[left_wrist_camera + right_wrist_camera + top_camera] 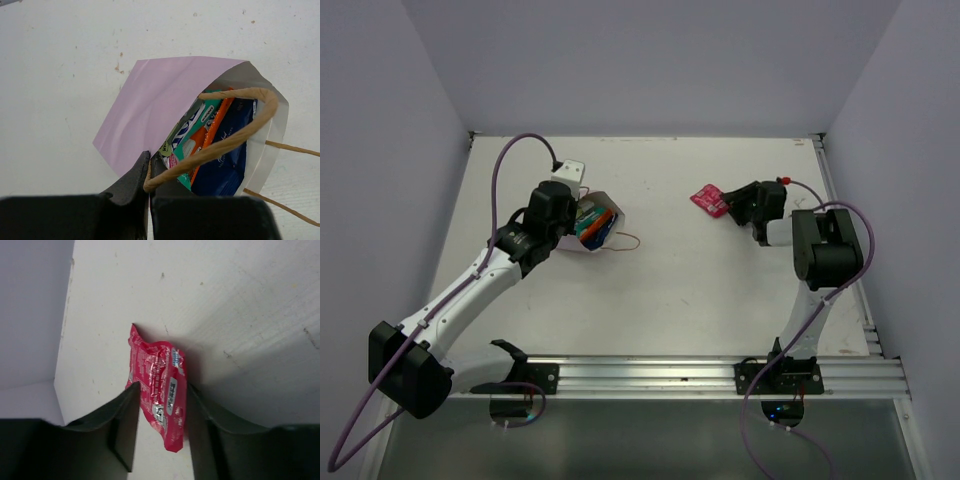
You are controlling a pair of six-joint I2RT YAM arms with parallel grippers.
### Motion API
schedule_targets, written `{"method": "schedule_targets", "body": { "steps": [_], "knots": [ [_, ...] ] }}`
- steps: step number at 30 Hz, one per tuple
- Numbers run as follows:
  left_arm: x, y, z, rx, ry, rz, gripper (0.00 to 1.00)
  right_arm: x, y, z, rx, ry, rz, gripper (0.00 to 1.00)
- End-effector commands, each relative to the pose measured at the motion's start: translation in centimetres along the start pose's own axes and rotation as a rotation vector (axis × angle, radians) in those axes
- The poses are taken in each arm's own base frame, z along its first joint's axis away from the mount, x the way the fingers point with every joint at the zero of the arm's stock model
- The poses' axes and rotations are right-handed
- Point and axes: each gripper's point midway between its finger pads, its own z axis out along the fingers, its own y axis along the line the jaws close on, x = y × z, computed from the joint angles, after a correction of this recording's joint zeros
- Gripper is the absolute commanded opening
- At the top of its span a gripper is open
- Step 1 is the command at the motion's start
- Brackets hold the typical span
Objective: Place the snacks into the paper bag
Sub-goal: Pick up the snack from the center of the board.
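The pale pink paper bag (602, 205) (150, 105) is held up at a tilt left of centre, mouth toward the right. Inside it show a dark blue packet (225, 160), an orange one (212, 132) and a teal-green one (197, 125). My left gripper (568, 226) (149, 161) is shut on the bag's near rim and the tan string handle (235, 135). A pink-red packet (708, 200) (160, 385) lies flat on the table at the right. My right gripper (728, 206) (161, 386) stands open with one finger on each side of that packet.
A small white block (570, 170) sits on the left gripper. The bag's second string handle (625, 241) sticks out over the table. An aluminium rail (720, 375) runs along the near edge, and walls close the left, back and right sides.
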Motion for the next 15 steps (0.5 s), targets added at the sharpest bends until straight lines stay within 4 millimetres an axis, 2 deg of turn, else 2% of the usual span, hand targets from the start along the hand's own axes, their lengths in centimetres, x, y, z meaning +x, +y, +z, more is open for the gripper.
{"method": "schedule_targets", "body": {
  "steps": [1, 2, 3, 6, 9, 12, 13, 15],
  "knots": [
    [-1.5, 0.6, -0.2, -0.019, -0.063, -0.033, 0.00, 2.5, -6.0, 0.2, 0.197, 0.082, 0.007, 0.39],
    [-1.7, 0.6, -0.3, -0.018, -0.068, -0.034, 0.00, 2.6, -6.0, 0.2, 0.196, 0.084, 0.002, 0.32],
    [-1.6, 0.6, -0.3, -0.020, -0.067, -0.035, 0.00, 2.6, -6.0, 0.3, 0.192, 0.088, -0.002, 0.18],
    [-1.6, 0.6, -0.3, -0.020, -0.067, -0.033, 0.00, 2.5, -5.7, 0.4, 0.180, 0.090, -0.015, 0.00],
    [-1.7, 0.6, -0.4, -0.020, -0.069, -0.034, 0.00, 2.5, -4.8, 0.2, 0.130, 0.094, -0.029, 0.00],
    [-1.7, 0.7, -0.4, -0.020, -0.069, -0.034, 0.00, 2.4, -3.0, -0.5, 0.062, 0.101, -0.052, 0.00],
    [-1.7, 0.7, -0.4, -0.021, -0.070, -0.035, 0.00, 2.1, -1.8, -1.1, 0.031, 0.100, -0.065, 0.00],
    [-1.8, 0.7, -0.4, -0.021, -0.073, -0.036, 0.00, 2.0, -0.9, -1.9, 0.008, 0.100, -0.072, 0.00]
  ]
}}
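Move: The pink snack packet lies flat on the board just off the right fingertips: its middle is about 2 cm ahead, 4 cm to the left and 2 cm lower, with its near right edge already between the open fingers. The filled paper bag stands roughly 35 cm to the right hand's left and 12 cm nearer the base. From the left hand, the snack lies about 17 cm ahead, 35 cm to the right and 19 cm down. Down about 1.5 cm first, the right hand sinks to the board while its half-open fingers close fully, pinching the near right edge of the snack packet. It then draws back about 1 cm and slightly left at board level, dragging the packet and turning barely counter-clockwise. The left hand stays still, keeping its grip at the paper bag's upper edge. ##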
